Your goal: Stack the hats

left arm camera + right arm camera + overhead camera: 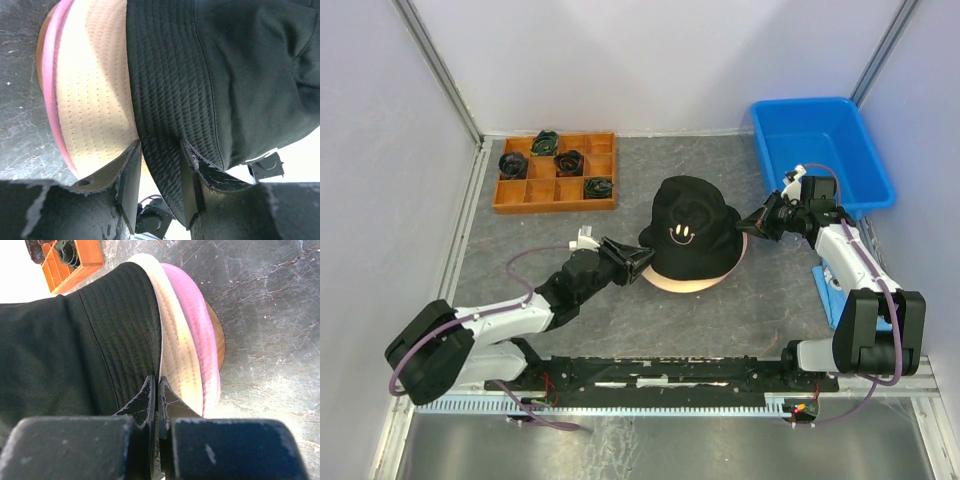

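Note:
A black hat (690, 235) with a yellow smiley tops a pile on the table's middle. Under it lie a beige hat (175, 340) and a pink hat (200, 325), with a wooden stand's rim (220, 340) showing below. My left gripper (638, 258) is at the pile's left edge. In the left wrist view the black hat (225, 75) has its brim between that gripper's (160, 165) parted fingers, touching the right one. The right gripper (752, 225) is at the pile's right edge, shut (157, 385) on the black brim's rim.
An orange wooden compartment tray (557, 172) holding dark coiled bundles (568, 160) stands at the back left. A blue bin (820, 150) stands at the back right, just behind the right arm. Pale walls enclose the grey table on three sides.

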Action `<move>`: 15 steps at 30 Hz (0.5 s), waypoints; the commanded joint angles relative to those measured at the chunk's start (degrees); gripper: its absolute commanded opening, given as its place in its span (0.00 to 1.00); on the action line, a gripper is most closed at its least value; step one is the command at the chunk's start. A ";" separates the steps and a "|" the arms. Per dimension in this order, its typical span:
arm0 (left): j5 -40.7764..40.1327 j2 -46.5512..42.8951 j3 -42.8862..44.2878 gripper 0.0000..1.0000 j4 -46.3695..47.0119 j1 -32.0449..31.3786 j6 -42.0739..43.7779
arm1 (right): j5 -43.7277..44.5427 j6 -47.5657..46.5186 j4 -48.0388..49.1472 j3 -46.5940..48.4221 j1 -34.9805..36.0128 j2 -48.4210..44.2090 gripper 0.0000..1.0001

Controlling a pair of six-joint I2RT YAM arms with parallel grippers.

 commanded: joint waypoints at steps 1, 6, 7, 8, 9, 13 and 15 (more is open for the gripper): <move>-4.08 -3.90 2.09 0.42 1.80 -1.48 -2.39 | -1.52 0.40 2.38 0.39 -0.12 -0.70 0.00; -4.67 -4.75 1.35 0.28 1.33 -1.85 -2.33 | -1.52 0.47 2.59 0.35 -0.12 -0.49 0.00; -4.81 -4.89 1.11 0.23 1.24 -1.84 -2.37 | -1.48 0.49 2.59 0.35 -0.11 -0.45 0.00; -4.99 -5.13 0.83 0.19 0.54 -1.85 -2.31 | -1.60 0.44 2.60 0.42 -0.11 -0.48 0.00; -5.38 -5.55 0.56 0.13 -0.34 -1.88 -2.25 | -1.61 0.48 2.60 0.46 -0.11 -0.49 0.00; -6.28 -7.74 -0.85 0.03 -2.93 -1.88 -2.31 | -1.70 0.40 2.50 0.42 -0.16 -0.68 0.00; -6.34 -8.93 -1.28 0.12 -3.97 -1.83 -2.38 | -1.70 0.40 2.41 0.35 -0.12 -0.69 0.00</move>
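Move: The black hat's middle lies about 9 cm to the right of my left hand and some 5 cm ahead, around 2 cm higher, with the left edge of its brim right at my half-open fingertips. The beige hat sits under it, its middle about 9 cm right, 4 cm ahead and 2 cm below; the pink one is stacked lower still, roughly 4 cm below. From my right hand, the black hat's middle is about 11 cm left, 1 cm back and 2 cm up. I shut my left fingers from nearly half open onto the left edge of the black brim, pinching it. While closing, my left hand rises about 1.5 cm, then eases about 1 cm to the left, away from the hat's middle. My right hand stays still and keeps its closed grip on the right brim edge. ##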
